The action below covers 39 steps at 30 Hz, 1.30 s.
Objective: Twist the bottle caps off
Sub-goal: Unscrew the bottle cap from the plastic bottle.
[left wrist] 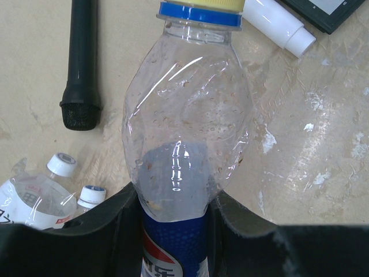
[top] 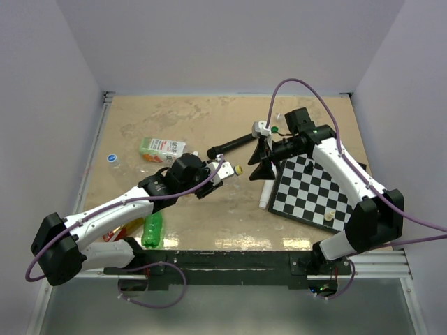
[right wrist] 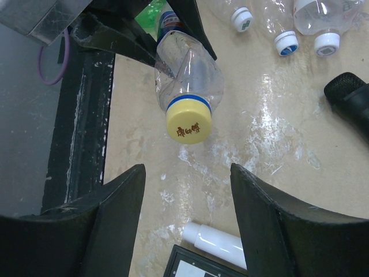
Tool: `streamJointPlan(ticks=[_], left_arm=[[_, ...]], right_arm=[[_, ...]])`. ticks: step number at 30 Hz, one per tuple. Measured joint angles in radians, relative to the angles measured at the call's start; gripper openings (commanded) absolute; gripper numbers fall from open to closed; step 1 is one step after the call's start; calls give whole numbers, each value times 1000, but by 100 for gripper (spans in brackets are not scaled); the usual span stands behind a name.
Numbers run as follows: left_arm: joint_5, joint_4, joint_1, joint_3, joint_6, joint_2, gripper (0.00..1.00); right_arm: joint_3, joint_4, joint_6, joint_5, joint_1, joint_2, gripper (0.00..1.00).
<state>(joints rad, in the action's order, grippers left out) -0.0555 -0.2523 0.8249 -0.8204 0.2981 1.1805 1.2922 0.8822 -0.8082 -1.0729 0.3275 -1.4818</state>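
Note:
A clear crinkled bottle [left wrist: 184,115] with a blue Pepsi label is held above the table, my left gripper [left wrist: 176,205] shut on its lower body. Its yellow cap [right wrist: 188,125] sits above a blue ring and points at my right gripper [right wrist: 187,193]. That gripper is open, and the cap lies just beyond its fingertips, apart from both. From above, the left gripper [top: 221,172] and the right gripper [top: 261,167] face each other with the cap [top: 239,169] between them. Other clear bottles with white caps [right wrist: 286,42] lie on the table, and a bright green bottle [top: 152,230] lies near the left arm.
A chessboard [top: 314,188] lies on the right under the right arm, a white tube [top: 266,195] along its left edge. A black microphone [top: 230,145] lies behind the grippers. A white-and-green bottle [top: 162,149] and a blue-capped bottle [top: 112,158] are at the left.

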Motion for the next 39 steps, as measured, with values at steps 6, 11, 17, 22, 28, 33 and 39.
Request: streamJointPlan(ticks=[6,11,17,22,28,33,39], left_arm=[[0,0,0,0,0,0,0],[0,0,0,0,0,0,0],[0,0,0,0,0,3,0],[3,-12,0,0,-1,7,0],[5,-5,0,0,-1,8,0],[4,-3,0,0,-1,8,0],[4,-3,0,0,0,8,0]], right_arm=[[-16,-65,94,-23,0,0,65],[-37,-137,177,-23,2,0,65],[-49,-212,256,-20,52,0,64],[-54,-259,306,10,121,-2,62],[-54,-281,335,23,123,-4,54],[-56,-302,348,46,123,-4,31],[-57,-312,356,60,122,-4,10]])
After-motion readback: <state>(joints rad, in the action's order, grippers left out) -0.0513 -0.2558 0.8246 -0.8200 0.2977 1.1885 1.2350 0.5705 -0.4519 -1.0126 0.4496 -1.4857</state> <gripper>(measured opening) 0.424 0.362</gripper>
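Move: The yellow cap of the Pepsi bottle faces the right hand, about 5 cm to its left, level with it and neither ahead nor back. The microphone lies on the table some 15 cm ahead of that hand, 8 cm left and 17 cm below; the white tube some 2 cm ahead, 6 cm right and 17 cm below. From the left hand, which holds the bottle by its body, the cap is about 5 cm ahead, 8 cm right and 5 cm higher. The right hand, fingers open and pointing left and slightly down, first eases left, then goes in quickly with a small back-and-forth wobble, about 4.5 cm in all, until the yellow cap sits between its fingertips, the wrist turning only some 5 degrees. It then stops there and closes from roughly two thirds open to a third, beginning to pinch the cap from both sides, while the left hand holds nearly still and keeps its grip on the bottle's body. ##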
